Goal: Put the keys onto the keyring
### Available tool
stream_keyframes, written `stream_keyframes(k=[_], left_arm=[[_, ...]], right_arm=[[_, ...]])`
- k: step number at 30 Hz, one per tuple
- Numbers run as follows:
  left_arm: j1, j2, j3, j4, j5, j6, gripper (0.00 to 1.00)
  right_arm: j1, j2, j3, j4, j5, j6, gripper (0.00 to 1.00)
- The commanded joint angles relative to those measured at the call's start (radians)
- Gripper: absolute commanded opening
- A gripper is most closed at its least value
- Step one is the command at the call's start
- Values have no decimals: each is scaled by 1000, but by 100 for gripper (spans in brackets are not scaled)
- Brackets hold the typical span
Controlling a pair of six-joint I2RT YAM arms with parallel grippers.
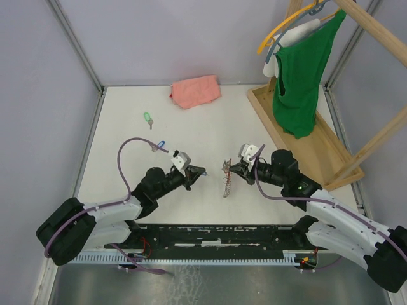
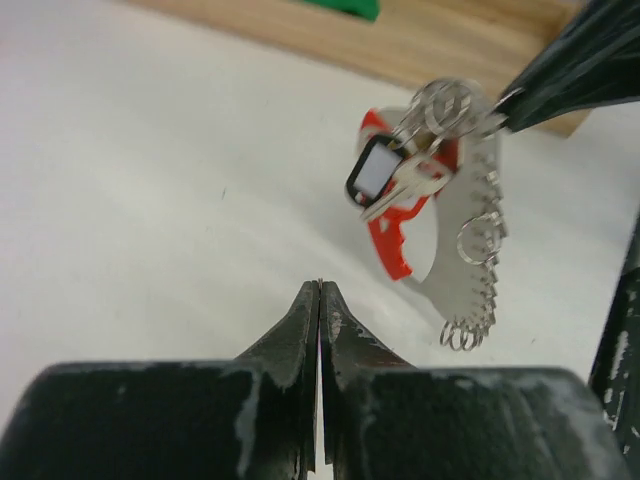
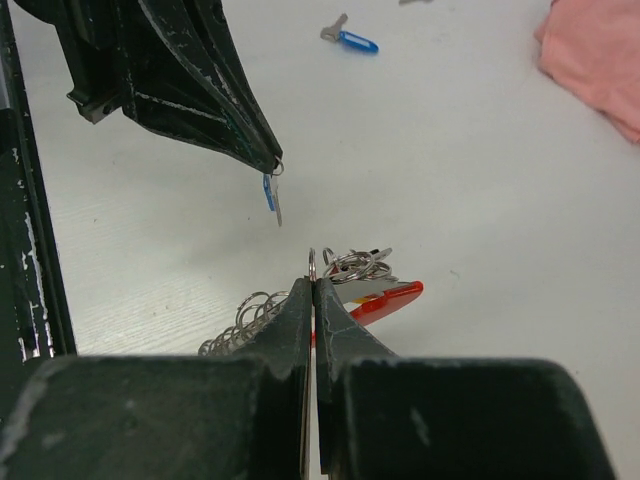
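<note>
The keyring (image 1: 226, 181) is a silver toothed plate carrying many small rings, a red piece and a black-framed tag (image 2: 372, 172). My right gripper (image 3: 313, 282) is shut on one of its rings (image 3: 312, 263), holding the whole keyring up off the table. My left gripper (image 2: 320, 286) is shut too. From its tip a small blue-headed key (image 3: 270, 194) hangs by its loop, a short way to the left of the held ring. Two more keys lie on the table to the left: a blue one (image 1: 160, 145) and a green one (image 1: 147, 118).
A pink cloth (image 1: 195, 91) lies at the back of the table. A wooden rack (image 1: 305, 146) stands at the right with a green garment (image 1: 299, 82) hanging from a yellow hanger (image 1: 286, 25). Walls close in the sides.
</note>
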Motion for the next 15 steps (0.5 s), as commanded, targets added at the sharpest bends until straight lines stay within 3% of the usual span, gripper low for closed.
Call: stream_keyframes(k=[1,9,15], left_arm=[[-3,12,58,-260,-226,-88,3],[-4,168,165,-450,-306,-168,3],[-4,304,221,-399,-278,-183,5]], right_arm=[[4,17,3,84,87,145,1],[5,139,69,-49,216,185,0],[4,159,5,84,206,134,1]])
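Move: The left hand holds the blue-tagged key. The patch of table it heads for is some 14 cm below, about 3 cm ahead and 3 cm left; the keyring hangs roughly 8 cm to its right and 2 cm back, nearly level. Another blue-tagged key lies on the table about 20 cm ahead, 18 cm left and 14 cm below. From the right hand, already gripping the keyring, its patch of table is some 18 cm below, 2 cm ahead and 1 cm right. Still pinching the key, the left hand drops steadily towards the table, about 11 cm, easing some 3 cm forward and 3 cm left, away from the keyring, while its fingers tip some 30 degrees downward. The right hand keeps its grip on the keyring and lowers it about 6 cm, drifting slightly forward, with a small downward tip and clockwise turn. ##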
